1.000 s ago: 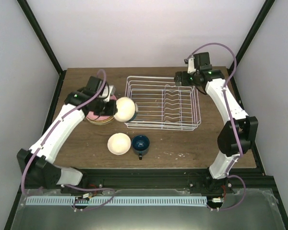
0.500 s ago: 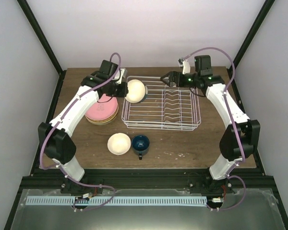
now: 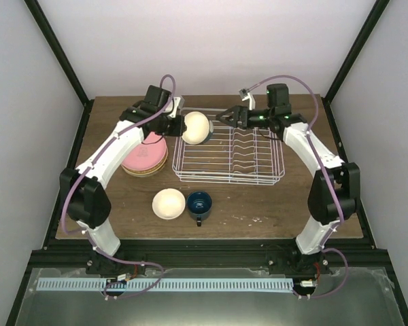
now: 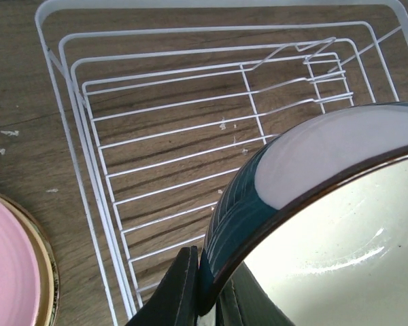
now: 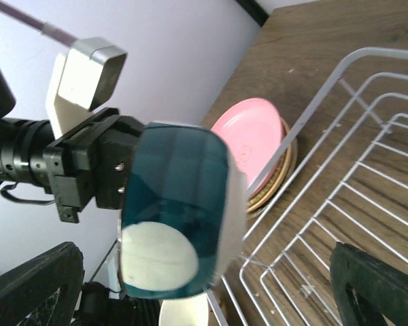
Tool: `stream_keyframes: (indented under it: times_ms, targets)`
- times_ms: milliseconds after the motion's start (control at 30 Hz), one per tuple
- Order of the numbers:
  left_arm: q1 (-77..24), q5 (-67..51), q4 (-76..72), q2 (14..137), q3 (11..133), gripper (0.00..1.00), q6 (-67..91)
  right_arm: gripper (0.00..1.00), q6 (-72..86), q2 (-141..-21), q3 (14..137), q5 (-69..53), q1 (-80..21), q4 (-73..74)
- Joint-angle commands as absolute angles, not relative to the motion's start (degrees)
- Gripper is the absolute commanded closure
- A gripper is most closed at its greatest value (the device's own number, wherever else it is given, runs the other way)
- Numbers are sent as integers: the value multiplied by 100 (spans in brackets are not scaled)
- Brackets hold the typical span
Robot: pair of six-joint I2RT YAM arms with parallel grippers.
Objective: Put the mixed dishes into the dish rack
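Note:
My left gripper [image 3: 181,125] is shut on the rim of the white-and-blue bowl [image 3: 196,127], holding it tilted on edge over the back left part of the dish rack [image 3: 231,180]. In the left wrist view the fingers [image 4: 182,288] pinch the bowl [image 4: 306,204] above the rack wires [image 4: 88,136]. My right gripper [image 3: 227,117] is open over the rack's back, facing the bowl [image 5: 177,210] just short of it. The pink plate [image 3: 141,156] lies on the tan-yellow plate [image 3: 153,171] left of the rack. The cream bowl [image 3: 168,204] and dark blue mug [image 3: 199,204] sit in front.
The rack's upright plate prongs [image 3: 248,146] run along its right half. In the right wrist view the left gripper [image 5: 88,170] and its camera housing are close ahead, with the pink plate [image 5: 248,132] below. Walls close in the table at back and sides.
The left arm carried the white-and-blue bowl back and right, from beside the plates to over the rack's back left. The right gripper swung left toward the bowl.

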State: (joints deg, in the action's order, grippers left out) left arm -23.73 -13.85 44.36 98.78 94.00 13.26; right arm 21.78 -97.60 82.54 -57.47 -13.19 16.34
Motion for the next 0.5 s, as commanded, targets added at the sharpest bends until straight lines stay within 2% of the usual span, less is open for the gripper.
stream_keyframes:
  times_ms: [0, 467]
  targets:
    - [-2382, -1660, 3983, 9994, 9400, 100, 1318, 0, 2404, -10035, 8328, -6138, -1681, 1202]
    - [-2382, -1820, 3905, 10169, 9527, 100, 1305, 0, 2348, -10523, 8545, -6146, -1989, 1221]
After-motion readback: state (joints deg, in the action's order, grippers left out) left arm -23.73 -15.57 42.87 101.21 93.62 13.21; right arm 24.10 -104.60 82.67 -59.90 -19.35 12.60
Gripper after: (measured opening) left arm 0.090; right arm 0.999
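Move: The bowl hangs above the rack, pinched by the left hand at its near rim, so its middle lies some 4 cm to that hand's right and level with it. From the right hand the bowl is about 8 cm left, 2 cm back and 5 cm lower. The dish rack's middle lies about 2 cm right, 4 cm back and 22 cm below; the pink plates are about 27 cm left, 6 cm back and 23 cm below. The wide-open right hand reaches about 5 cm left and 4 down towards the left hand's slightly sinking bowl. ##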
